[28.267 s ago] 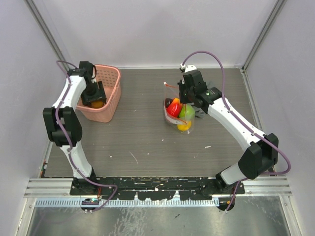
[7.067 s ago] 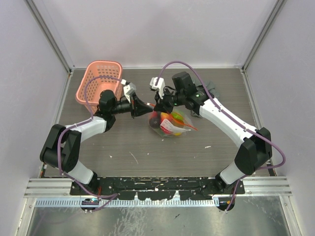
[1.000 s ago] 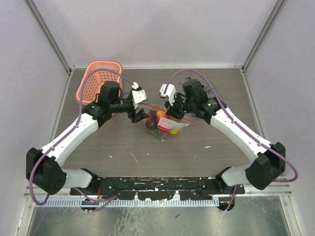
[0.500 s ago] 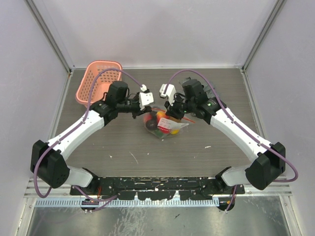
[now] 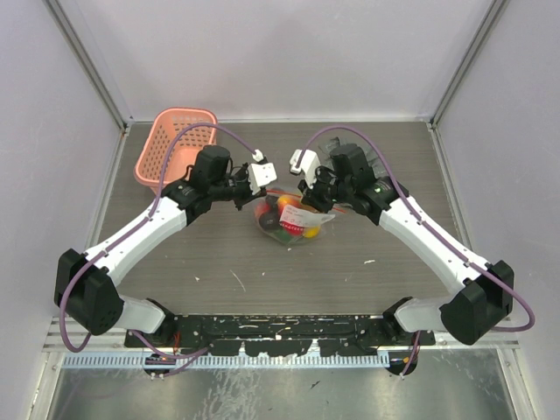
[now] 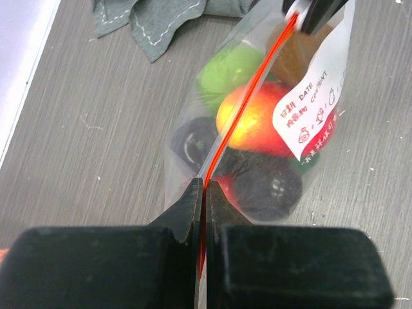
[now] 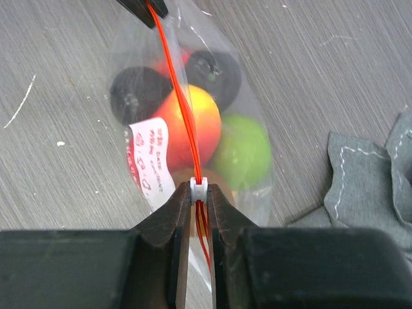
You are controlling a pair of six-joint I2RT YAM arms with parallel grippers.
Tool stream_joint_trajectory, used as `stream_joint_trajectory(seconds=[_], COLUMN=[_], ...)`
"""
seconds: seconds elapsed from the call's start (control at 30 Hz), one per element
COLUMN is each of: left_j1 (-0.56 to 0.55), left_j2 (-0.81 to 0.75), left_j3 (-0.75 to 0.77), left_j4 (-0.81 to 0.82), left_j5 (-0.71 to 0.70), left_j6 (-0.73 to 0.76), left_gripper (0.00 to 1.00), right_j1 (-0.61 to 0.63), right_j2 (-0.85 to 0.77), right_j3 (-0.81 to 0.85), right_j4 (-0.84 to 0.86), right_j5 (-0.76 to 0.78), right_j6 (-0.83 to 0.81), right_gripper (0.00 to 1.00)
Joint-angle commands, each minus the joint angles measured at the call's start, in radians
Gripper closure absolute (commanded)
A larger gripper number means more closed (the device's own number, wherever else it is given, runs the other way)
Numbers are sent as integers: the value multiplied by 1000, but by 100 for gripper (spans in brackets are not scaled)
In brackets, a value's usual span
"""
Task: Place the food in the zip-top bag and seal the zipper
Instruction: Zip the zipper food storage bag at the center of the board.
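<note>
The clear zip-top bag [image 5: 293,219] stands at mid-table with the food inside: a green fruit [image 7: 243,151], a yellow-red one [image 7: 187,125], dark ones [image 7: 135,93] and a red piece [image 6: 224,187]. The red-orange zipper [image 7: 174,71] runs taut between both grippers. My left gripper [image 6: 205,188] is shut on the zipper strip at the bag's left end; it also shows in the top view [image 5: 259,194]. My right gripper [image 7: 199,190] is shut on the white slider tab [image 7: 199,188] at the right end, seen in the top view [image 5: 317,198].
A pink lattice basket [image 5: 177,149] stands at the back left. A grey cloth [image 7: 370,187] lies right of the bag, also in the left wrist view [image 6: 154,19]. Grey walls enclose the table on three sides.
Over the last second my left gripper came in to the right and closed on the bag's left end. My right gripper shifted slightly right along the zipper.
</note>
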Motion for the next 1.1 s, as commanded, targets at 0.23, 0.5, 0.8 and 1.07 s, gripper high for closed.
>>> stream_joint_trajectory(seconds=[0.23, 0.5, 0.8, 1.07], left_j1=[37, 55, 72, 72], left_j2=[-33, -28, -12, -12], left_j3=[15, 21, 51, 78], left_j4=[-14, -6, 3, 32], left_j5=[-232, -284, -214, -135], left_j6=[-50, -66, -92, -130], left_gripper=[100, 100, 100, 100], right_j1=[-77, -139, -186, -186], right_j2=[-151, -214, -218, -197], right_j3=[-71, -115, -116, -86], right_j4=[-33, -25, 49, 142], right_j5=[198, 272, 327, 227], right_j6=[73, 97, 117, 131], right_gripper=[99, 99, 99, 98])
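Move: The right gripper already holds the white slider; the orange zipper's right end lies about 10 cm to its right and 4 cm back, slightly lower. The food in the bag is 4 cm back, 4 cm left and some 9 cm below it; the grey cloth is 12 cm ahead, 16 cm right and 11 cm below. From the left gripper, shut on the zipper's left part, that right end is about 21 cm right and 5 cm back. Draw the right gripper about 9 cm to the right, keeping its pinch on the slider and running it along the orange zipper to the right end, swinging the wrist some 25 degrees clockwise and easing forward a little late on. Meanwhile keep the left fingers shut on the other end, and shift that hand about 3 cm forward and 3 cm left, turning it slightly counter-clockwise, then lift it slightly. ##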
